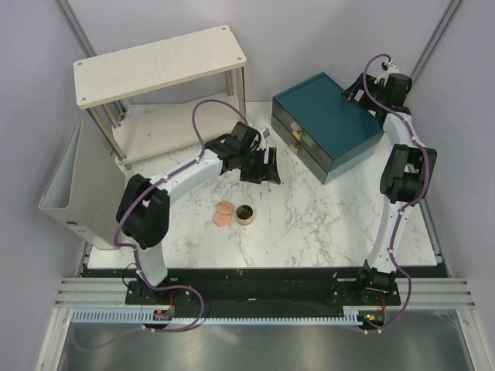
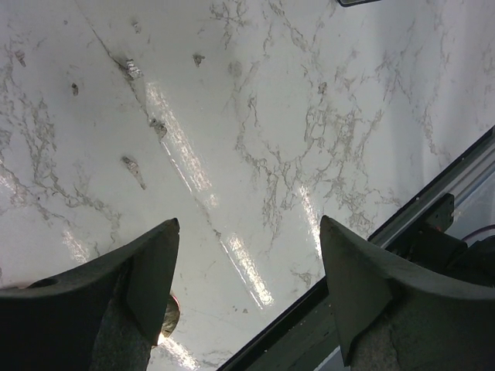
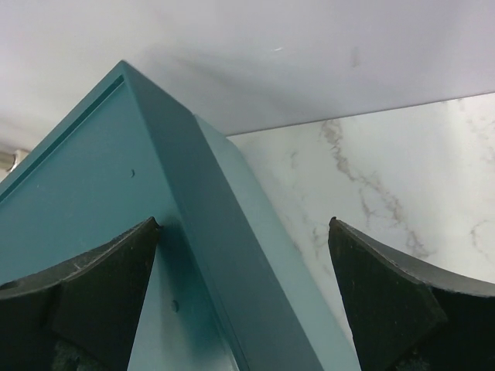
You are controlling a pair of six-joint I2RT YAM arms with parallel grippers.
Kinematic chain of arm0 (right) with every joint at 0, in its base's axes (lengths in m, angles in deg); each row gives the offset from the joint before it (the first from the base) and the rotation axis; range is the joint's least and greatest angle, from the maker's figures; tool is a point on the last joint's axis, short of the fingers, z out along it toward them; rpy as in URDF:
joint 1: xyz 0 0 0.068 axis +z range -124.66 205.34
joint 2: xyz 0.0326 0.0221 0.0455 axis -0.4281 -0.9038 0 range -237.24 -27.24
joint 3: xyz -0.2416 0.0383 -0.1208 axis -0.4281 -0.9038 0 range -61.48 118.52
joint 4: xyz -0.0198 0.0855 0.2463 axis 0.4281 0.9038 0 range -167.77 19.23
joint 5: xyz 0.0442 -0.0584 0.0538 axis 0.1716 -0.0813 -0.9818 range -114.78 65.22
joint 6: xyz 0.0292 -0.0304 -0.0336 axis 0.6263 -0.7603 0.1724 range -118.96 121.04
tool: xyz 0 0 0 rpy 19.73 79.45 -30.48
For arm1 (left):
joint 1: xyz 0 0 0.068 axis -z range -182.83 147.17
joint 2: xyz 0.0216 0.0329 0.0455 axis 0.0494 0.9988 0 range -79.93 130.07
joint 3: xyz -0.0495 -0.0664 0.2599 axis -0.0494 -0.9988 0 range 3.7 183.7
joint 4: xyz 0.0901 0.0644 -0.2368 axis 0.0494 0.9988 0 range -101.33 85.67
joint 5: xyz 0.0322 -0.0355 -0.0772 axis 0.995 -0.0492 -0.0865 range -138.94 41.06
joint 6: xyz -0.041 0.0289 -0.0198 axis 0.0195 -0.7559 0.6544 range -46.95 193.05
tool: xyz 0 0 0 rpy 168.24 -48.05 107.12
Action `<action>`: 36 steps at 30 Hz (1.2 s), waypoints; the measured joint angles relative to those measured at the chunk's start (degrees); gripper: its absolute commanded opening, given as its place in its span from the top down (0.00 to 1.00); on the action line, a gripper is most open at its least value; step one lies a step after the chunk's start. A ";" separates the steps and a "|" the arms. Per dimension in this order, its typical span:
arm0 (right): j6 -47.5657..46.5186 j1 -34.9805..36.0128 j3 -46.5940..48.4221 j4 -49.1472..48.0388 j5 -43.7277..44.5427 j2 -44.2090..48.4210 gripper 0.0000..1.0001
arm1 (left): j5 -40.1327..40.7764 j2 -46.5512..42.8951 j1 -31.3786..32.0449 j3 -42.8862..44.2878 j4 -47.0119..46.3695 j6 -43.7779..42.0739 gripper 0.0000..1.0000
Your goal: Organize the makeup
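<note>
A peach-pink sponge and a round gold-rimmed pot sit side by side on the marble table, near its middle. My left gripper is open and empty, a little above the table, behind the two items. In the left wrist view a sliver of the pot shows beside the left finger. My right gripper is open and empty over the back right corner of the teal drawer box. The box edge runs between its fingers. The tube and mint-green piece are out of view.
A wooden two-level shelf stands at the back left. A grey bin stands at the table's left edge. The teal box has two drawers with gold pulls facing the front left. The black base rail runs along the near edge.
</note>
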 measured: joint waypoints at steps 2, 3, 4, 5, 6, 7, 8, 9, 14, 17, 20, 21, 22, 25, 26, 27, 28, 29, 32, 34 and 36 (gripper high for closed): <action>-0.24 0.61 -1.22 -0.13 -0.44 0.79 0.02 | 0.15 0.28 0.00 0.00 0.04 0.59 0.18; -0.37 0.85 -1.66 -0.15 -0.59 1.09 0.02 | 0.35 0.37 0.00 0.00 0.00 0.96 0.18; -0.55 1.18 -2.23 -0.17 -0.76 1.49 0.02 | 0.66 0.55 0.00 0.00 0.00 1.55 0.17; -0.61 1.42 -2.54 -0.13 -0.90 1.68 0.02 | 1.16 0.76 0.00 -0.02 -0.02 2.21 0.17; -0.70 1.60 -2.64 -0.15 -1.03 1.75 0.02 | 1.86 1.03 -0.11 0.00 -0.17 3.10 0.16; -0.81 1.81 -2.64 -0.15 -1.18 1.77 0.02 | 2.21 1.44 -0.31 -0.02 -0.44 4.07 0.16; -0.85 1.88 -2.64 -0.17 -1.25 1.77 0.02 | 2.38 1.88 -0.57 -0.04 -1.03 5.14 0.16; -0.87 1.90 -2.64 -0.17 -1.27 1.77 0.02 | 2.38 2.36 -0.92 -0.24 -2.16 6.49 0.16; -0.85 1.90 -2.64 -0.17 -1.38 1.77 0.02 | -0.48 4.76 -4.85 -4.28 -12.52 16.65 0.16; -0.83 1.90 -2.62 -0.20 -1.42 1.77 0.02 | -2.58 7.15 -7.74 -7.74 -22.01 25.92 0.16; -0.70 1.90 -2.58 -0.22 -1.44 1.77 0.02 | -3.93 11.06 -9.42 -8.33 -29.57 33.70 0.17; -0.66 1.90 -2.58 -0.22 -1.46 1.77 0.02 | -4.42 12.70 -9.51 -7.87 -31.47 35.78 0.17; -0.59 1.90 -2.58 -0.24 -1.46 1.77 0.02 | -4.92 14.43 -9.42 -6.80 -32.87 37.57 0.17; -0.42 1.90 -2.58 -0.31 -1.55 1.77 0.02 | -6.64 19.89 -8.72 -2.05 -36.52 42.25 0.18; -0.39 1.90 -2.58 -0.33 -1.57 1.77 0.02 | -7.17 21.44 -8.44 -0.68 -37.90 43.93 0.18; -0.39 1.90 -2.58 -0.33 -1.60 1.77 0.02 | -7.30 22.67 -8.20 0.33 -39.32 45.55 0.18; -0.39 1.90 -2.58 -0.35 -1.62 1.77 0.02 | -7.37 23.58 -7.98 0.92 -40.59 47.04 0.18; -0.37 1.90 -2.58 -0.35 -1.64 1.77 0.02 | -7.34 24.24 -7.76 1.20 -41.68 48.59 0.18; -0.35 1.90 -2.60 -0.39 -1.68 1.77 0.02 | -7.17 25.77 -7.39 1.44 -44.68 52.87 0.18; -0.31 1.90 -2.64 -0.44 -1.68 1.77 0.02 | -7.13 26.88 -7.26 1.57 -46.58 55.49 0.19; -0.24 1.90 -2.73 -0.57 -1.73 1.77 0.02 | -7.08 28.06 -7.10 1.86 -48.24 58.01 0.20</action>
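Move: The lower drawer's gold handle on the teal cabinet lies about 16 cm ahead of the left hand, 9 cm to its right and 8 cm below. The upper handle stands some 7 cm above that one. The cup is roughly 6 cm back and 8 cm left of the left hand, with the pink pads 6 cm farther left. From the right hand, the cabinet's middle is about 7 cm back, 10 cm left and 8 cm below. With its open fingers astride the cabinet's far right edge, the right hand pushes the cabinet about 3 cm left and slightly back, then stays there. The left hand reaches some 14 cm forward while sinking 7 cm, later swinging 6 cm right towards the lower drawer handle. Its wrist turns counter-clockwise and its left side dips about 35 degrees, fingers staying open. ##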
